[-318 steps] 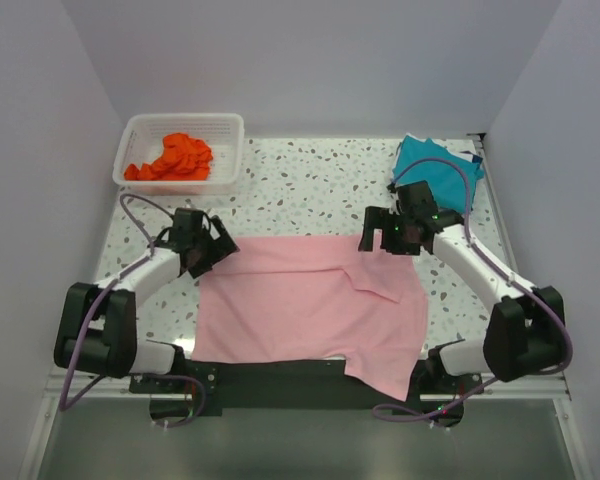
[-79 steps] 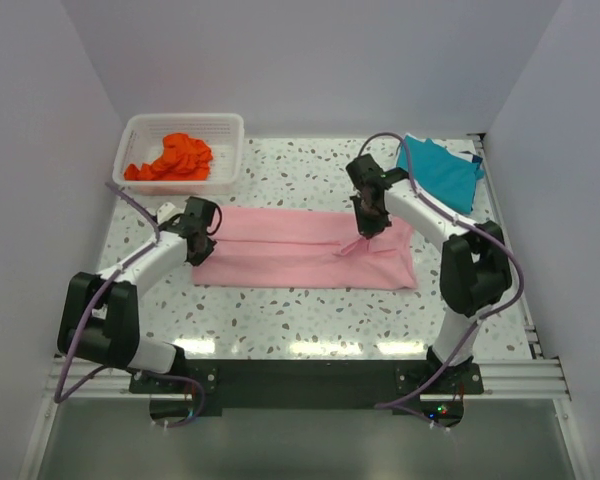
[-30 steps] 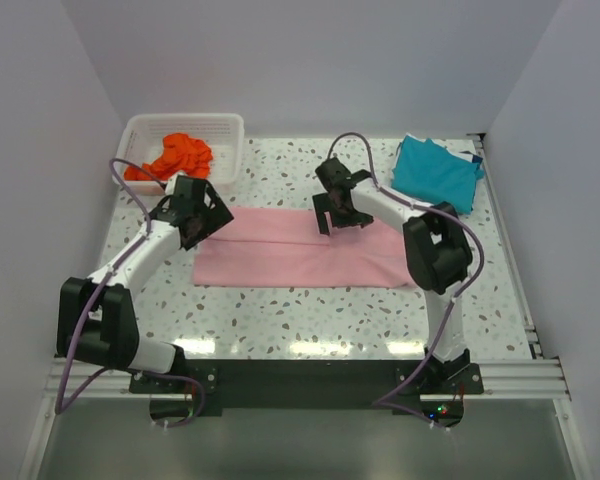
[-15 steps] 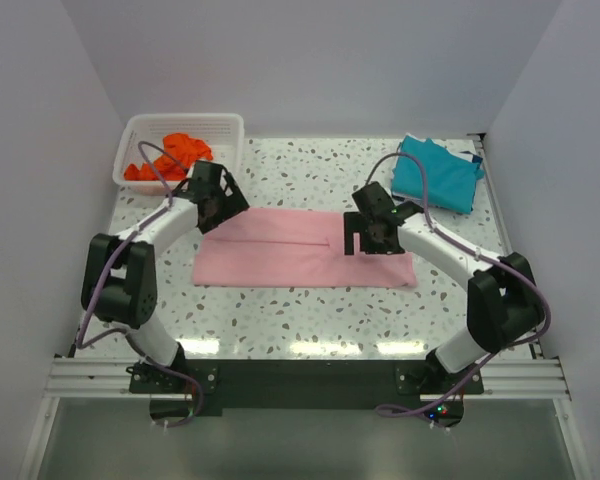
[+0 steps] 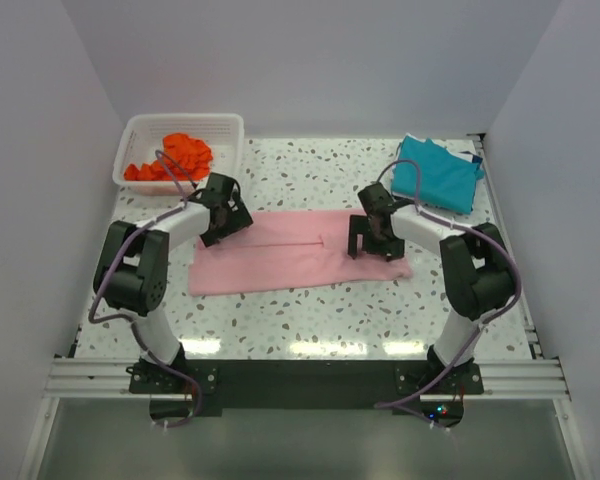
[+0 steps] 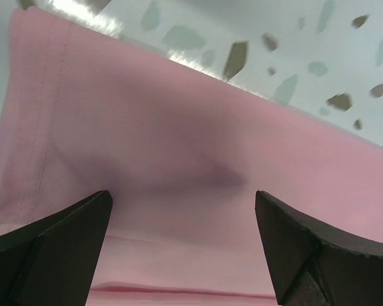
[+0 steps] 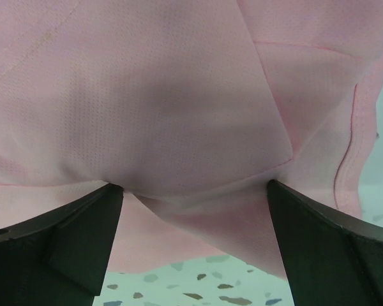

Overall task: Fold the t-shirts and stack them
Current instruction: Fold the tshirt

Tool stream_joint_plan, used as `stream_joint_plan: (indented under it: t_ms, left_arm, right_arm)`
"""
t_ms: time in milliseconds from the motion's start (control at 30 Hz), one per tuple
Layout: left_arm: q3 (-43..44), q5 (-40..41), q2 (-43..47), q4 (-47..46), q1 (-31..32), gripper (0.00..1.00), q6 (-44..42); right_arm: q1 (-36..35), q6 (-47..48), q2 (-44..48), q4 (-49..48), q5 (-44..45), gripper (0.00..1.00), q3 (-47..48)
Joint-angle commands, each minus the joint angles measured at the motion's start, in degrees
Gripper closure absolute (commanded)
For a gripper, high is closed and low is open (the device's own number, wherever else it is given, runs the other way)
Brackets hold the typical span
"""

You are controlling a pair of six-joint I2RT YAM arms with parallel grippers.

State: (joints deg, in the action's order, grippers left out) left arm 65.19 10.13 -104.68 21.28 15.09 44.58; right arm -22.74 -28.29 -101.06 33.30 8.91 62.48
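Observation:
The light pink t-shirt [image 5: 280, 255] lies folded into a long strip across the middle of the table. My left gripper [image 5: 223, 216] is down on the strip's far left part, and my right gripper [image 5: 373, 238] is on its right part. In the left wrist view the left gripper [image 6: 182, 197] stands wide open over smooth pink cloth [image 6: 198, 127]. The right gripper [image 7: 195, 186] is also wide open, its fingertips [image 7: 83, 229] touching a layered pink fold [image 7: 179, 95]. A teal t-shirt [image 5: 437, 172] lies folded at the back right. The orange-red t-shirt [image 5: 175, 157] is crumpled in the basket.
The white mesh basket [image 5: 185, 121] stands at the back left corner. Speckled tabletop [image 5: 310, 320] shows in front of the pink strip and in the right wrist view [image 7: 198, 287]. Grey walls close in on the left, back and right.
Both grippers have come lower onto the pink strip; the left one moved right. The strip's near edge now slants, lower at its left end.

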Motion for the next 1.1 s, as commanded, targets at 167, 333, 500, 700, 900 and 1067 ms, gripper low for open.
stream_joint_plan:
  t_ms: [167,333,500,700,900,1067]
  left_arm:
    - [-15.17,7.61,13.09,9.47,-0.24,0.0,4.37]
    - [-20.27,2.98,16.0,7.39,1.68,0.0,5.6]
    - [-22.82,2.17,17.14,8.08,6.52,0.0,9.65]
    - [-26.86,-2.3,19.78,7.55,8.02,0.0,13.25]
    - [-30.2,-7.66,21.54,2.99,14.77,0.0,18.34]
    - [-30.38,-11.63,20.75,-0.97,21.28,0.0,23.35]
  right_arm:
    - [-0.72,9.91,-10.21,-4.56,-8.82,0.01,12.12]
    - [-0.99,14.22,-16.62,-3.6,-11.98,0.01,21.0]
    - [-0.99,16.51,-27.07,2.29,-10.41,0.01,35.5]
    - [-0.81,21.25,-38.05,8.27,-7.94,0.01,50.18]
    - [-0.81,33.11,-42.02,8.53,-12.15,0.01,60.37]
    - [-0.46,38.92,-45.37,9.86,-20.57,0.01,66.63]
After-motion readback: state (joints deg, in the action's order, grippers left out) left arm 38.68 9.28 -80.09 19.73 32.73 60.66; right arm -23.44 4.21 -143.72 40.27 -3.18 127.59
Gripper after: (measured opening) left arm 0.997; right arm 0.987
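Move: The folded pink t-shirt's middle lies about 18 cm to the right of my left hand and 6 cm nearer me; from my right hand it is some 20 cm to the left, level with it. Both hands are already down at cloth height on its two ends. The white basket stands roughly 15 cm left of my left hand and 25 cm farther out; the blue shirt is about 18 cm right of my right hand and 25 cm ahead. I swivel the t-shirt counter-clockwise between my hands, fingers wide open and their tips still bearing on the cloth. My right hand pushes its end forward some 22 cm and left about half as far, the wrist turning some 35 degrees counter-clockwise. Meanwhile my left hand drags the other end back about 15 cm, drifting slightly left first, then swinging right. ##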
